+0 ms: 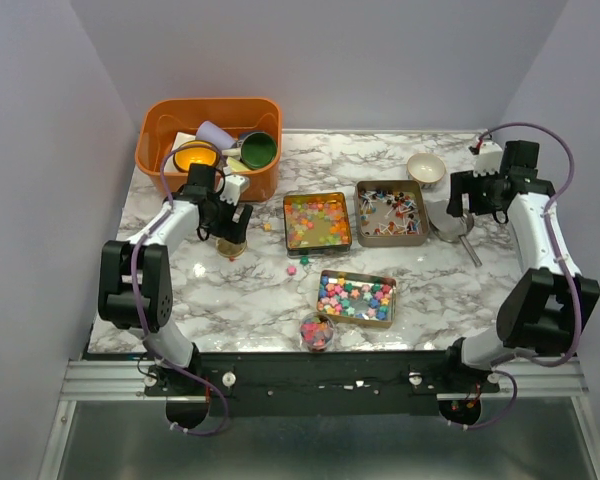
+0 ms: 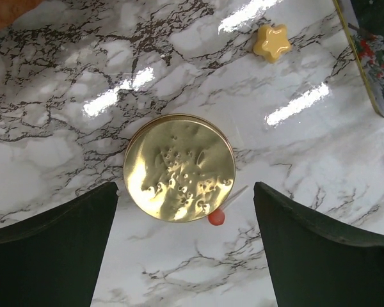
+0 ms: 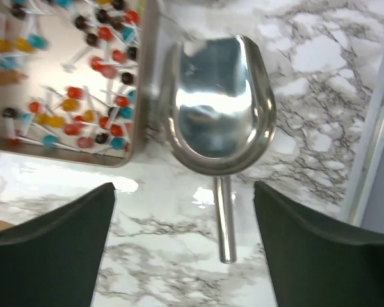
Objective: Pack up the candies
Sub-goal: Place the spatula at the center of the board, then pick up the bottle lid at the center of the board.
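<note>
Candies lie in three metal trays: glossy pastel ones (image 1: 317, 220), red, white and dark stick ones (image 1: 390, 212), which also show in the right wrist view (image 3: 64, 83), and bright ones (image 1: 356, 297). A small jar (image 1: 317, 331) at the front holds some. A yellow star candy (image 2: 272, 42) and a small red stick candy (image 2: 216, 218) lie loose on the marble. My left gripper (image 2: 185, 187) is open above a gold round lid (image 2: 179, 167). My right gripper (image 3: 184, 187) is open above a steel scoop (image 3: 221, 105), its handle between the fingers.
An orange bin (image 1: 210, 140) with cups and lids stands at the back left. A small bowl (image 1: 426, 168) sits at the back right. Two loose candies (image 1: 298, 265) lie between the trays. A white wall edge (image 3: 371, 128) runs right of the scoop.
</note>
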Tool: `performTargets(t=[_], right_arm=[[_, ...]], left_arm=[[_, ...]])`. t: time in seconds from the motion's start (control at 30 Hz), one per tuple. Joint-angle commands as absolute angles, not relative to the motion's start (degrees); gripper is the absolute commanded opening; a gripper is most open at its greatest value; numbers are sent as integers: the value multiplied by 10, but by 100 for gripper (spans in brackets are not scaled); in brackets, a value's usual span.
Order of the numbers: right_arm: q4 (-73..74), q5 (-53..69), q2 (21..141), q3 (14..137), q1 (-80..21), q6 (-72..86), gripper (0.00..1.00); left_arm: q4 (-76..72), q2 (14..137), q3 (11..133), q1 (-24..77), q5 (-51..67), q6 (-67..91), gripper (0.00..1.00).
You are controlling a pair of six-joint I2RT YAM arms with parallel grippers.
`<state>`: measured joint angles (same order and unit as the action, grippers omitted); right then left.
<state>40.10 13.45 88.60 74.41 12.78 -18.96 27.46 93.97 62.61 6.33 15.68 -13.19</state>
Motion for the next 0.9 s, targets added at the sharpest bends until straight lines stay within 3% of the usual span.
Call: performTargets(t=[0.0, 0.57, 0.87], right_arm=[[352, 222, 821, 703, 131, -129, 100], [377, 222, 776, 710, 130, -159, 100], [375, 246, 783, 695, 130, -149, 100]], left_arm=[[347, 994, 681, 59, 137, -163, 99], [383, 1085, 725, 59, 112, -135, 99], [248, 958, 625, 59, 110, -134, 99]])
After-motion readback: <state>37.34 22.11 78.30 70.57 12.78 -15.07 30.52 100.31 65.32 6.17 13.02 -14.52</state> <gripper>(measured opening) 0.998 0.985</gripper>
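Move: Just below the open left fingers, about 4 cm down and 1 cm ahead, lies the gold lid; a red lollipop pokes out some 5 cm nearer the base than the lid, and the yellow star candy sits 10 cm right of and 6 cm beyond the lid. Some 11 cm under the right hand, roughly 2 cm ahead, is the spatula, with the lollipop tray 7 cm ahead and 17 cm left, and the white bowl 18 cm ahead and 8 cm left. Sinking about 3 cm over the gold lid, the left hand brings its wide-open fingertips down either side of the lid, tips them slightly steeper, pauses, then eases back a centimetre or so at the end. The right hand, already clear of the spatula, opens fully, climbs some 5 cm and shifts 3 cm left, its fingers tilting up about 10 degrees. ##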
